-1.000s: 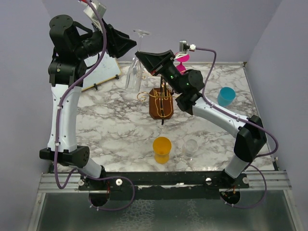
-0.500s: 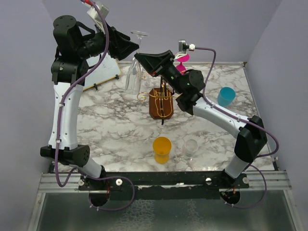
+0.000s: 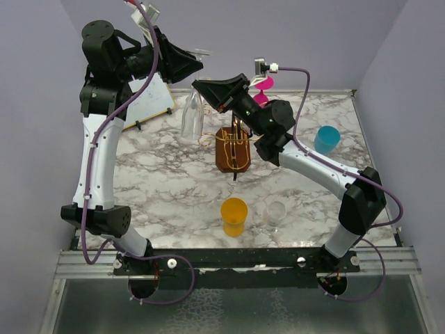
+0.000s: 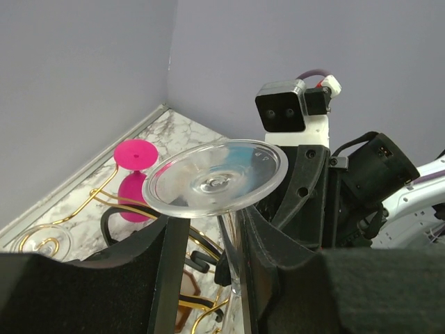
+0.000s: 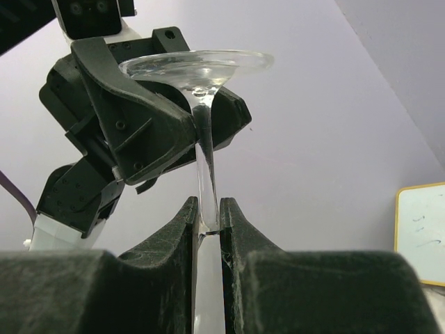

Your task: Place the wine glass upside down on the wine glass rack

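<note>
The clear wine glass [image 3: 192, 115] hangs upside down above the table, foot [image 4: 215, 181] on top, bowl downward. My right gripper [image 5: 206, 209] is shut on its stem [image 5: 205, 167], reaching in from the right [image 3: 208, 87]. My left gripper [image 4: 214, 240] comes from the left, just under the foot [image 3: 197, 64]. Its jaws stand apart around the stem, which rests against the right finger [image 4: 261, 236] with a gap to the left finger [image 4: 174, 243]. The gold wire wine glass rack [image 3: 235, 142] on its brown block stands to the right, below the glass; its gold arms [image 4: 198, 240] show beneath the foot.
An orange cup [image 3: 233, 214] and a small clear glass [image 3: 276, 212] stand near the front. A blue cup [image 3: 326, 138] is at the right, a pink hourglass-shaped thing [image 3: 263, 95] behind the rack, and a whiteboard [image 3: 147, 101] at the back left.
My left gripper has slid slightly right, still under the glass's foot and around the stem, and its jaws have narrowed. The right gripper has kept its hold, barely moving.
</note>
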`<act>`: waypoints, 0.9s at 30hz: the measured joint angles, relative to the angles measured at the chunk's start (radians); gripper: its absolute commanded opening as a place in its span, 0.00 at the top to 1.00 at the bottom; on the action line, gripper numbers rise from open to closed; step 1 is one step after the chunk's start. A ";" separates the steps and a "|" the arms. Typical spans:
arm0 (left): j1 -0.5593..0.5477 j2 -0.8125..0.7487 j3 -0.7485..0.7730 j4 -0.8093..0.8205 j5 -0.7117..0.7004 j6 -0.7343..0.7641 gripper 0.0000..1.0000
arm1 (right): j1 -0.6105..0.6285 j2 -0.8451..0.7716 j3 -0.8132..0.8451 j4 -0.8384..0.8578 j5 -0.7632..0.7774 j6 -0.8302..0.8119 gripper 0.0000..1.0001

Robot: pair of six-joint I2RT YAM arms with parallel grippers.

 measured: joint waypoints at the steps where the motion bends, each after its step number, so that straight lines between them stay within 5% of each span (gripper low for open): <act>1: 0.000 0.001 -0.003 0.009 0.005 -0.010 0.66 | 0.000 0.000 0.000 -0.004 -0.004 0.000 0.99; 8: -0.002 0.004 -0.021 0.037 0.028 -0.036 0.73 | 0.000 0.000 0.005 -0.018 -0.017 0.000 0.99; 13: -0.008 0.004 -0.038 0.051 0.042 -0.034 0.65 | -0.004 0.008 0.032 -0.038 -0.036 -0.001 0.99; 19: -0.018 0.003 -0.050 0.051 0.057 -0.028 1.00 | -0.005 0.014 0.050 -0.055 -0.049 -0.011 0.99; 27: -0.024 0.002 -0.050 0.038 0.062 -0.029 1.00 | -0.010 0.018 0.053 -0.057 -0.059 -0.027 0.82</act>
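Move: The clear wine glass hangs upside down, its stem already between the left hand's open fingers, the stem's middle about 1 cm back, 1 cm right and 1 cm below their closing point. The right hand already grips the stem's lower end by the bowl, the stem's middle about 4 cm straight above it. From the left hand, the rack's middle is some 8 cm ahead, 10 cm right and 33 cm below; the pink glass hanging on it is about 17 cm ahead, 17 cm right and 22 cm below. The wine glass's stem is pinched between the left fingertips just under its upturned base: the left hand eases down and to the right, about 2 cm in all with a slight draw back, then shuts its fingers late in the motion. The right hand keeps its closed hold at the bowl end, staying nearly in place. ##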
